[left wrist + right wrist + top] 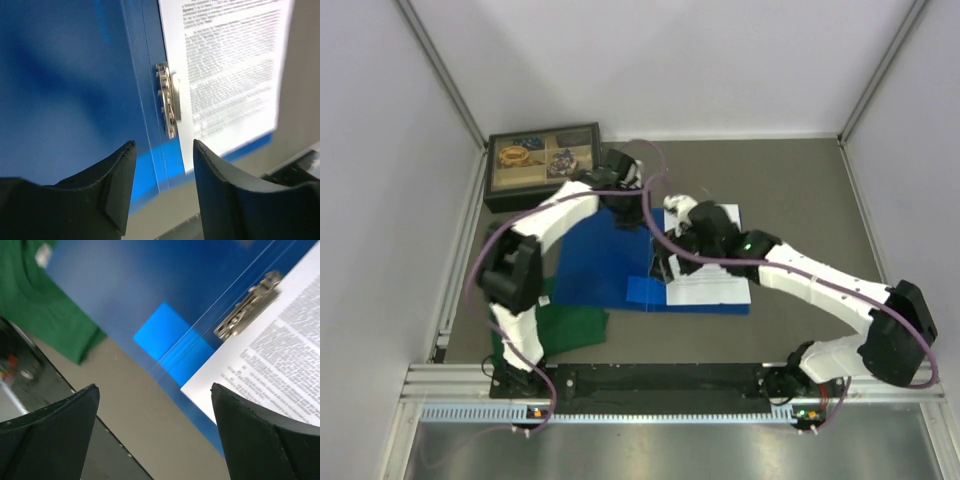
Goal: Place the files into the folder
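Note:
The blue folder (595, 262) lies open and flat on the table. The white printed files (712, 288) rest on its right half, next to the metal ring clip (167, 100). My left gripper (626, 213) hovers over the folder's far part; in the left wrist view the left gripper (164, 160) is open, with nothing between its fingers, above the folder (65, 75) and files (230, 70). My right gripper (666, 263) hangs over the spine; in the right wrist view the right gripper (155, 390) is wide open and empty above the folder (150, 285), clip (247, 305) and files (280, 360).
A green folded shirt (565, 325) lies partly under the folder's near left corner and shows as the shirt (45, 305) in the right wrist view. A dark compartment box (542, 160) stands at the back left. White walls close in both sides, and a black rail (660, 380) runs along the near edge.

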Action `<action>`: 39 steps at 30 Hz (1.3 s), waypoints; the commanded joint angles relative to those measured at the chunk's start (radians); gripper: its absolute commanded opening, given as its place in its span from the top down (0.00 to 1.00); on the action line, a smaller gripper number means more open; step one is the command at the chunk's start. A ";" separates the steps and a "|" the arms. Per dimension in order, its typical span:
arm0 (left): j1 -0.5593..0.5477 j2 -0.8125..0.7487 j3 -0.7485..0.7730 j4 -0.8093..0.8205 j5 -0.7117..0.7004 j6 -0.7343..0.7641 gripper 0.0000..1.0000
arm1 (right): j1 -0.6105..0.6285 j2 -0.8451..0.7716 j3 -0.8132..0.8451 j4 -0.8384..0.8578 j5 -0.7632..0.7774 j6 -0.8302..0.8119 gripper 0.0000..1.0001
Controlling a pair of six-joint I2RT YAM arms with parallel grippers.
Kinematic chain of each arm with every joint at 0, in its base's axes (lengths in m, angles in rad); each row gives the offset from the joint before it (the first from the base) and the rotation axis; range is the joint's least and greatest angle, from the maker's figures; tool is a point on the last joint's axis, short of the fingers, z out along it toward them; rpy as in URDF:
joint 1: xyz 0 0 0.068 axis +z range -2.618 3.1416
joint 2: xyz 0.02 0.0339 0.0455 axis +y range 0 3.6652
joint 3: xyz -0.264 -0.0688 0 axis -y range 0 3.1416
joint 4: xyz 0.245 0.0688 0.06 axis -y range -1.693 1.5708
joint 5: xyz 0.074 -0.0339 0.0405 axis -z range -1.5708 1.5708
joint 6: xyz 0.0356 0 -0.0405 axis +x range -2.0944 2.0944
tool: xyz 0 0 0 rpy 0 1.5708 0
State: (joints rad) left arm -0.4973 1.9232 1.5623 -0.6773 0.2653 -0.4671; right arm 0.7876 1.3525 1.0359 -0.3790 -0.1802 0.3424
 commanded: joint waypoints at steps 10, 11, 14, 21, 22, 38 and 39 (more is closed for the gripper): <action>0.336 -0.887 -0.456 -0.054 -0.121 -0.105 0.30 | 0.605 0.427 0.151 0.012 0.915 -0.223 0.06; 0.339 -0.923 -0.458 -0.064 -0.135 -0.107 0.29 | 0.617 0.454 0.189 0.009 0.962 -0.230 0.07; 0.350 -0.964 -0.456 -0.103 -0.207 -0.131 0.25 | 0.653 0.546 0.229 0.046 1.018 -0.284 0.09; 0.364 -0.986 -0.441 -0.123 -0.252 -0.180 0.19 | 0.659 0.720 0.297 0.129 1.144 -0.430 0.16; 0.364 -0.984 -0.432 -0.126 -0.253 -0.177 0.19 | 0.657 0.750 0.306 0.147 1.179 -0.447 0.16; 0.371 -0.940 -0.466 -0.076 -0.245 -0.176 0.19 | 0.558 0.708 0.237 0.282 1.277 -0.351 1.00; 0.371 -0.932 -0.469 -0.065 -0.244 -0.177 0.20 | 0.552 0.650 0.230 0.270 1.279 -0.300 1.00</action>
State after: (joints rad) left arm -0.1314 0.9672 1.1099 -0.8021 0.0273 -0.6308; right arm 1.3716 2.1582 1.2938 -0.1265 1.0695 -0.1177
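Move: The part of the folder's left cover to be gripped, its near edge just left of the light blue pocket, lies about 12 cm left of the right hand, 4 cm back and some 15 cm below. From that hand, the pocket is about 6 cm left, the ring clip 3 cm left and 10 cm ahead, and the files 9 cm right and 11 cm ahead. From the left hand, the gripping spot is about 18 cm back, 3 cm left and 9 cm below. Down some 13 cm and about 8 cm left goes the right hand, swinging back first and then forward again while its wrist turns until the fingers point forward and slightly down; they close on the near edge of the folder's left cover, pinching it beside the pocket. The left hand clears away from the clip, some 20 cm left, up and back, opening wider. ##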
